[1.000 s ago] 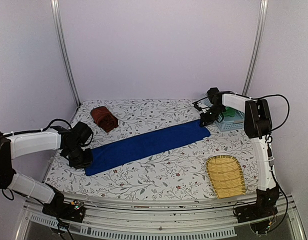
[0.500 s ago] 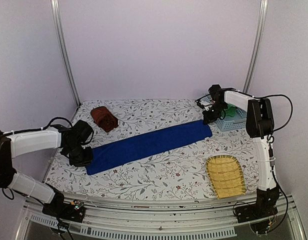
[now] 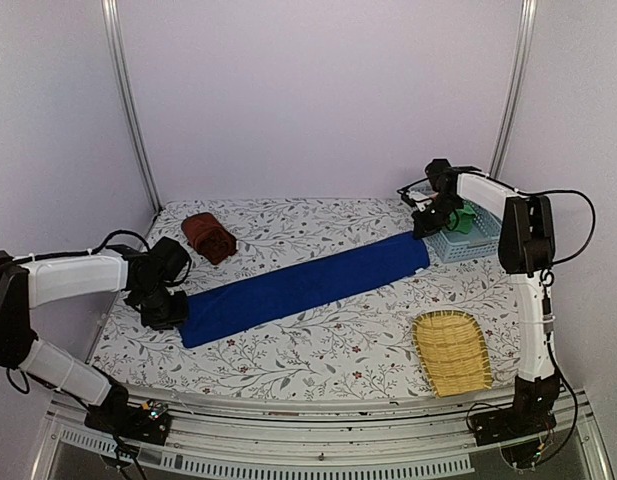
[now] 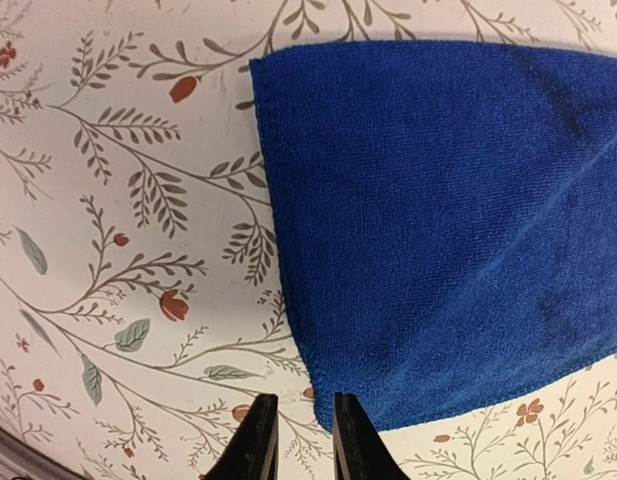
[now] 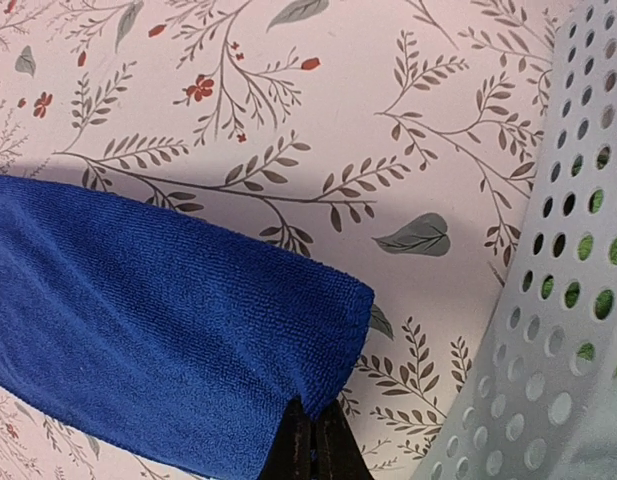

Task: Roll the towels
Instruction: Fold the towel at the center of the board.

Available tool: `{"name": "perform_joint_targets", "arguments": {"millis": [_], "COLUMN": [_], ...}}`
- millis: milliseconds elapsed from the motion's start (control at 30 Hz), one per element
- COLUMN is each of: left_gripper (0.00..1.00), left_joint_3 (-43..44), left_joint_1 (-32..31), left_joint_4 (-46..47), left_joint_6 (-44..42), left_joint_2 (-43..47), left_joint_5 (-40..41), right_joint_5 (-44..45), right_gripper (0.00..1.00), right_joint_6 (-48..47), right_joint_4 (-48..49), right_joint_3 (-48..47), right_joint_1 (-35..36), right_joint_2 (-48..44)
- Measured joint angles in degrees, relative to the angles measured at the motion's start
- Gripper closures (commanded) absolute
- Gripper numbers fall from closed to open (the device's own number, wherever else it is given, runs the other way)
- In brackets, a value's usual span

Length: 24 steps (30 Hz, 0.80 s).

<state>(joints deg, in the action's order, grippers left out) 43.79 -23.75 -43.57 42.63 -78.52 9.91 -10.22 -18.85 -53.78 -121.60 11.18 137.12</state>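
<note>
A long blue towel [image 3: 308, 285] lies flat and diagonal across the flowered table. My right gripper [image 3: 425, 228] is shut on the towel's far right corner [image 5: 328, 360], its fingertips [image 5: 315, 440] pinched tight on the cloth next to the pale basket. My left gripper [image 3: 168, 315] sits at the towel's near left end. In the left wrist view its jaws [image 4: 296, 440] stand slightly apart with only tablecloth between them. The towel's corner [image 4: 338, 400] lies just beside the right finger. A rolled brown towel [image 3: 209, 237] rests at the back left.
A pale perforated plastic basket [image 3: 466, 243] with something green inside stands at the back right, close to my right gripper [image 5: 548, 350]. A flat wicker tray [image 3: 451, 352] lies at the front right. Grey walls and metal posts enclose the table.
My right gripper has pulled the towel's far end right and back toward the plastic basket. The whole towel slid right, and its left end now lies just off my left gripper.
</note>
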Motion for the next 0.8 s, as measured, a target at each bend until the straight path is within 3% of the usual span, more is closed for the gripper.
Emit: {"name": "perform_joint_targets", "arguments": {"millis": [367, 800], "left_gripper": [0.77, 0.76], "left_joint_3": [1.2, 3.8], "left_joint_1": [0.0, 0.0], "left_joint_4": [-0.13, -0.35], "left_joint_6": [-0.72, -2.19], "left_joint_2": [-3.74, -6.75], "left_joint_5": [2.12, 2.75], "right_joint_5": [-0.57, 3.82], "right_gripper": [0.98, 0.98], "right_joint_6": [-0.04, -1.68], "right_joint_4": [-1.57, -1.44], "right_joint_3": [-2.27, -5.22], "right_joint_1": [0.0, -4.37], "right_joint_2": [-7.78, -8.5]}}
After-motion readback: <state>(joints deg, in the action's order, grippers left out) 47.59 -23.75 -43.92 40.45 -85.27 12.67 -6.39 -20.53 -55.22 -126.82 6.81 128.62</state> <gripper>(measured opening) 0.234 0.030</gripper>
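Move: The right hand grips the right end of the blue towel. The middle of the blue basket lies about 10 cm to its right and 3 cm farther out, roughly level with it; the green towel inside is some 11 cm right and 5 cm ahead. The straw tray is about 35 cm back and 2 cm right. From the left hand, the basket is around 30 cm ahead and 58 cm right. Still pinching the end of the blue towel, the right hand lifts it about 11 cm, nearly straight up at first, then swings it some 5 cm to the right over the basket's near-side rim, drifting slightly forward as the fingertips tilt outward by a little over 10 degrees. The grip stays shut. ##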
